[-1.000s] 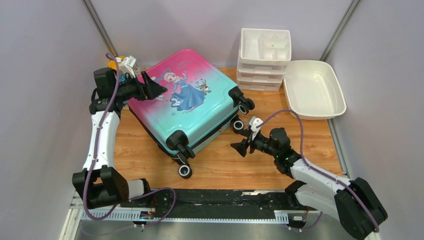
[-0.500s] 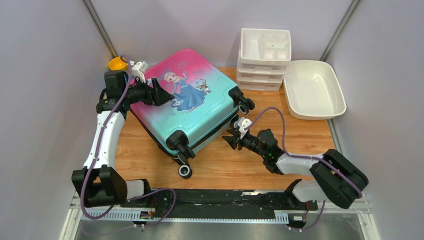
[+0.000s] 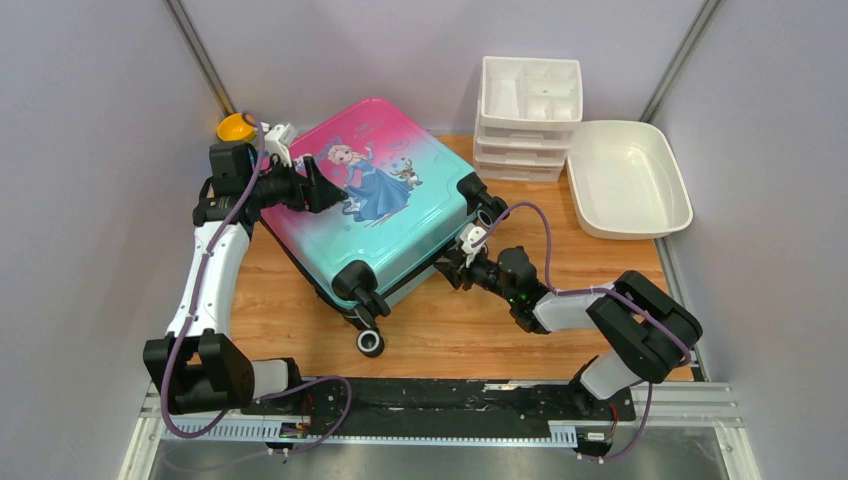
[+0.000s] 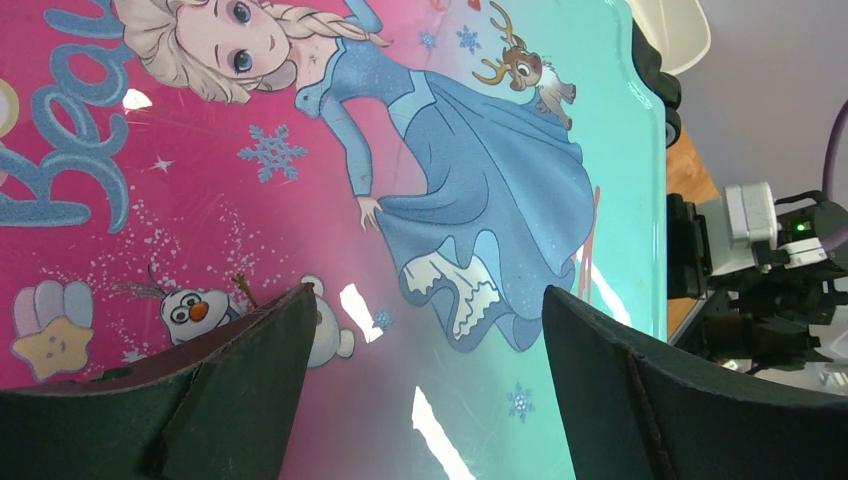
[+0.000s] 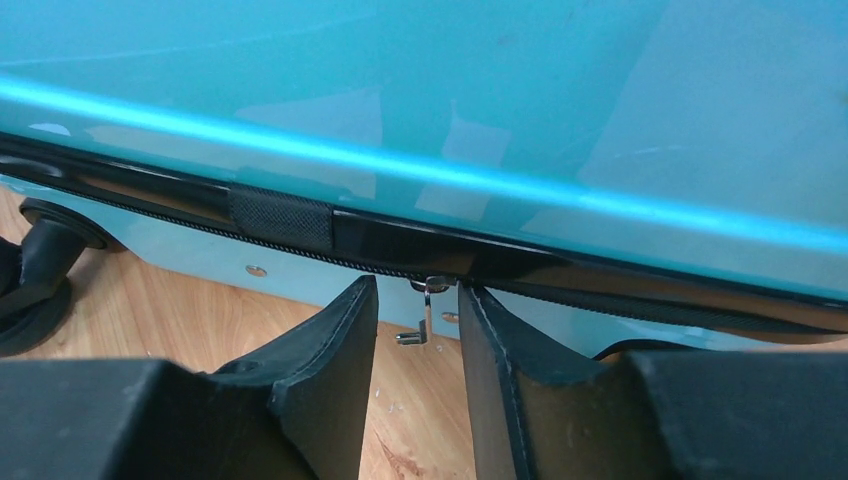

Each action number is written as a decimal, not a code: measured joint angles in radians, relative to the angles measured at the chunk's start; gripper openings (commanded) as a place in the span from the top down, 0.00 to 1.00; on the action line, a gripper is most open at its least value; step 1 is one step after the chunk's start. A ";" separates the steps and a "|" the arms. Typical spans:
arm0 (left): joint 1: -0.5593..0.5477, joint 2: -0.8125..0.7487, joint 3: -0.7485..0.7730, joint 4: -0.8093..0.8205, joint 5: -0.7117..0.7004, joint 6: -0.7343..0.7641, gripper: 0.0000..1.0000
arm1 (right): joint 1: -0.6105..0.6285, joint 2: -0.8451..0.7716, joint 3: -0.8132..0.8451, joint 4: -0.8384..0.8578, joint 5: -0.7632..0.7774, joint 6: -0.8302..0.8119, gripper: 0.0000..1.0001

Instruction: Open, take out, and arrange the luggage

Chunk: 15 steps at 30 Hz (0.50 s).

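The luggage (image 3: 400,215), a teal-to-pink hard-shell suitcase with a princess print, lies flat and closed on the wooden table, wheels toward me. My left gripper (image 3: 322,189) is open and hovers over the pink part of the shell (image 4: 300,150), its gripper (image 4: 428,296) empty. My right gripper (image 3: 450,268) is at the suitcase's near right side, level with the black zip (image 5: 300,225). In the right wrist view the metal zip pull (image 5: 427,312) hangs between the narrowly open fingers (image 5: 340,340) of the gripper (image 5: 417,288), untouched.
A white drawer organiser (image 3: 529,112) stands at the back right, with a white oval basin (image 3: 628,178) beside it. An orange object (image 3: 235,128) sits behind the left arm. The suitcase's wheels (image 3: 370,342) stick out toward the front. Walls close in on both sides.
My right gripper has moved left and forward up to the suitcase's zip side. My left gripper shifted a little right over the shell, then stayed still.
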 measured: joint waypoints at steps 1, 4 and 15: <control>0.000 0.000 0.000 0.000 0.000 0.000 0.09 | 0.000 0.013 0.002 0.000 0.000 0.003 0.60; 0.000 0.002 0.000 0.000 0.000 0.000 0.09 | 0.000 0.039 0.005 0.003 0.000 0.008 0.62; 0.000 0.010 0.000 0.009 0.000 0.000 0.10 | 0.000 0.068 0.003 0.045 0.028 0.006 1.00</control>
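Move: The right hand's part-open fingertips already straddle the zipper pull hanging on the suitcase's wheeled side, its middle only about 1 cm ahead, 1 cm left and 1 cm below. The near lower wheel is some 14 cm back, 15 cm left, the far lower wheel about 5 cm ahead, 7 cm right, both roughly 8 cm below the right hand. From the left hand, over the lid, the pull is about 22 cm right, 7 cm back and 14 cm lower. The right hand, still pointing forward and left at the wheeled side, sinks about 2 cm beside the zipper with the fingers tipping very slightly down, so that the tips come level with the zipper pull just under its slider, then rises again by barely half a centimetre. As the sinking runs out, its fingers close from not quite half open to nearly shut and pinch the pull between their tips, while the left hand stays in place, spread open on the lid. ##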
